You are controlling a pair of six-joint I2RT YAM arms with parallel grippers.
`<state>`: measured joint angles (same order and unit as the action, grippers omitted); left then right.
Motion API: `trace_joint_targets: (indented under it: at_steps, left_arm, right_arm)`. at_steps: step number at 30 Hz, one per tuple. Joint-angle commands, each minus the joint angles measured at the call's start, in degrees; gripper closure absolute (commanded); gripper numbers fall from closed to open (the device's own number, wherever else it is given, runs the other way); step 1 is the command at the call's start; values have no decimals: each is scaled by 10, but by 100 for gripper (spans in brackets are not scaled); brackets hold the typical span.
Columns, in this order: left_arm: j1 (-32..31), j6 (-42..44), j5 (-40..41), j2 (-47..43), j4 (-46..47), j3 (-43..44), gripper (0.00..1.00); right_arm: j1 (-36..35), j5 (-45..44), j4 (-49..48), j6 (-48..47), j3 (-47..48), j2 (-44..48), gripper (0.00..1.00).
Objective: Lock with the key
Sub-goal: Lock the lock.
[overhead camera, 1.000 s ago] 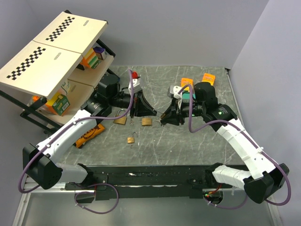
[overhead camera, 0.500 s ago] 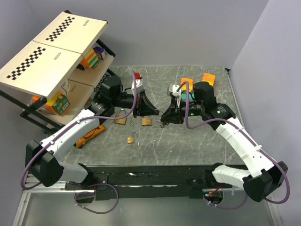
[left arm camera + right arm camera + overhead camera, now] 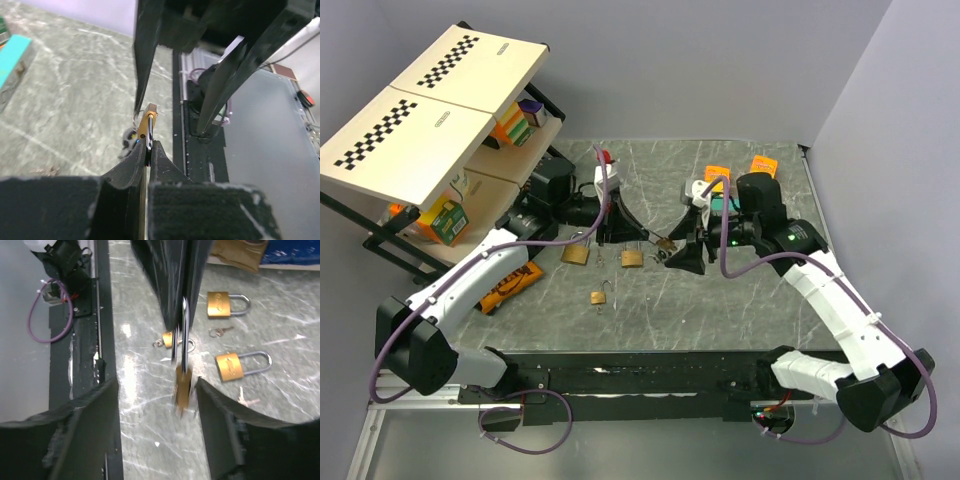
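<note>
A brass padlock (image 3: 182, 387) hangs in the air above the table by its thin shackle. My left gripper (image 3: 148, 145) is shut on that shackle; from above it (image 3: 645, 238) points right, with the padlock (image 3: 663, 243) at its tip. A small grey blurred bunch (image 3: 128, 141) at the padlock's far end looks like the key. My right gripper (image 3: 157, 387) stands open with one finger on each side of the padlock body, touching neither side. From above the right gripper (image 3: 672, 258) sits just right of the padlock.
Three more brass padlocks lie on the table: one (image 3: 227, 305), one (image 3: 232, 365) and a small one (image 3: 170, 339). A tiny loose key ring (image 3: 220, 331) lies between the first two. A shelf rack with boxes (image 3: 440, 120) stands at the back left. Orange packets (image 3: 763, 166) lie at the back right.
My right gripper has opened wide and let go beside the padlock. The left gripper has shifted slightly right, and the padlock now hangs between the two grippers.
</note>
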<state>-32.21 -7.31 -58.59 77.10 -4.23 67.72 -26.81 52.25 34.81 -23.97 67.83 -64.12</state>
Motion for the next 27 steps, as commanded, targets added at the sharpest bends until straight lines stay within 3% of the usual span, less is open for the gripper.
trace_joint_targets:
  at_steps: [1,7,15,19,24,27]
  left_arm:
    - [14,1,-9,-23,1,14,99]
    - [14,-44,-17,-29,38,6,99]
    - [7,-72,-14,-23,76,6,99]
    - [6,-84,-11,-25,87,0,99]
    - [6,-102,-12,-26,100,-4,99]
    - [5,-106,-13,-26,101,-7,99]
  right_arm:
    - [33,20,41,-31,29,15,26]
    - [34,28,27,-28,33,0,25]
    - [34,38,-19,3,44,-26,33]
    - [33,32,-29,7,45,-29,50]
    - [25,29,-36,9,45,-36,58]
    - [20,37,-38,11,49,-38,81]
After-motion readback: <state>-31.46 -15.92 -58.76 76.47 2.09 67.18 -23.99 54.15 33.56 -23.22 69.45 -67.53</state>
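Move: The small padlock hangs by its shackle from my left fingertips, its body some 4 cm to the right of that hand and about level with it. From my open right hand that body is only about 2 cm ahead, 1 cm left and slightly lower. On the table, roughly 28 cm below my right hand, a bigger padlock lies about 10 cm ahead and 8 cm left, and a small open padlock about 16 cm left, level with it. With my right fingers already wide, I ease that hand about 1.5 cm right, then bring it some 2 cm forward and a little back left until the fingertips straddle the padlock body, narrowing them from both sides to less than half their opening. My left hand keeps pinching the shackle and lifts it about 2 cm, barely tilting. ##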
